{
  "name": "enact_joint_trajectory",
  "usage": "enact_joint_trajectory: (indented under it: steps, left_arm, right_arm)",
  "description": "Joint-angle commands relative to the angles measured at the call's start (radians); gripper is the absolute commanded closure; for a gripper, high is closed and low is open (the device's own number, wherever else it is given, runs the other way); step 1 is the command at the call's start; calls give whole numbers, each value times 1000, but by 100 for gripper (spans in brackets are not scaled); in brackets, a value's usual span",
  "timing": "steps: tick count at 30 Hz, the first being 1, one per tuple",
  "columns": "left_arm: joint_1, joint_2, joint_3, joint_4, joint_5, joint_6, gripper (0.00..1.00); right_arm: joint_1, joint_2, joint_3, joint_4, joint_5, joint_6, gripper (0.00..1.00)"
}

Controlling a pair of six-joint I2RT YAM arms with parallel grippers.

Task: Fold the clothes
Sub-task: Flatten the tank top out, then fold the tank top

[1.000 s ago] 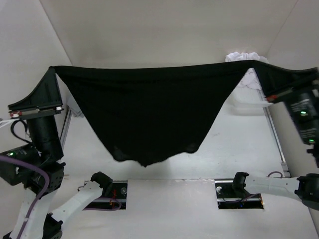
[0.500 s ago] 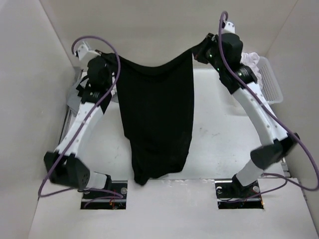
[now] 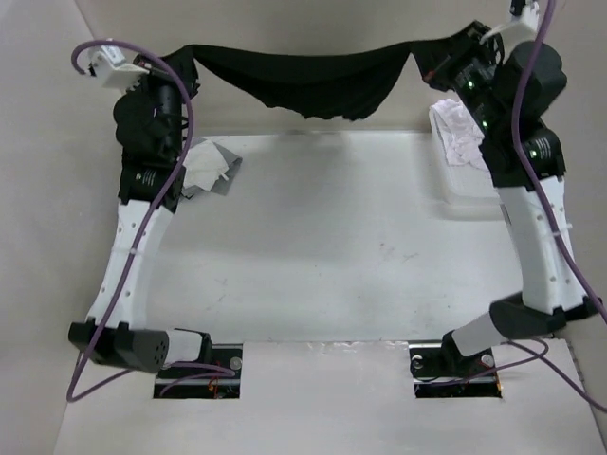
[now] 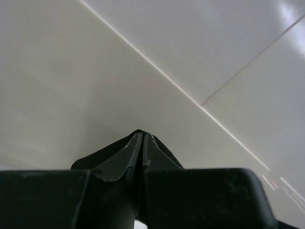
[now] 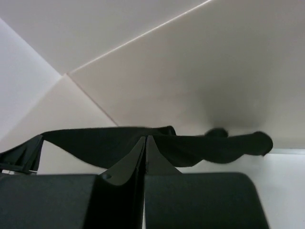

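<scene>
The clothes (image 3: 303,81), a black tank top, hang in the air at the far back of the table, stretched sideways between both grippers with the middle sagging. My left gripper (image 3: 187,59) is shut on its left end and my right gripper (image 3: 423,59) is shut on its right end. In the right wrist view the shut gripper (image 5: 146,138) pinches the black fabric (image 5: 95,143), which runs off to both sides against the back wall. In the left wrist view the gripper (image 4: 142,134) is pressed shut and points at the bare wall, with little of the fabric showing.
A small heap of grey and white cloths (image 3: 211,166) lies at the back left of the table, under the left arm. White garments (image 3: 455,133) sit in a clear bin (image 3: 474,204) at the back right. White walls close in the table at the left, back and right.
Half a second ago the tank top hung down long onto the table from both grippers. Now both arms have swung it up and farther back, pulled wide and clear of the table.
</scene>
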Motion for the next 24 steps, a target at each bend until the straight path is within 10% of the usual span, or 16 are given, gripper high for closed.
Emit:
enact_joint_trajectory:
  steps: [1,9,14,24]
  left_arm:
    - [-5,-99,-137,75,7,24,100]
    - [-112,-457,-866,196,-88,-55,100]
    - [-200,-758,-1184,-13,-146,-48,100]
    - [-341,-1202,-1276,-595,-183,-256,100]
  right_arm:
    - [-6,-121,-262,109,-9,15,100]
    - [44,-616,-1192,333,71,106,100]
    - [216,-897,-1631,269,184,188,100]
    - [658,-1217,-1796,-127,347,498,100]
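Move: Beneath and between the two hands, which hold the tank top's hem stretched in the air, lies the bare table middle where it is to land: about 3 cm ahead, 21 cm right and 55 cm below the left hand, and about 6 cm ahead, 22 cm left and 59 cm below the right. The clothes pile is roughly 16 cm ahead, 12 cm left and 53 cm below the left hand; the laundry basket is some 20 cm ahead, 29 cm right and 52 cm below the right. Whipping the tank top down over the table, both arms ease back slightly, plunge, then level off into a pull back towards the bases: about 38 cm down and 20 back for the left, 45 down and 25 back for the right. Both keep the hem pinched as the fingers tip down 30 to 40 degrees; the right also turns some 15 degrees counter-clockwise. ##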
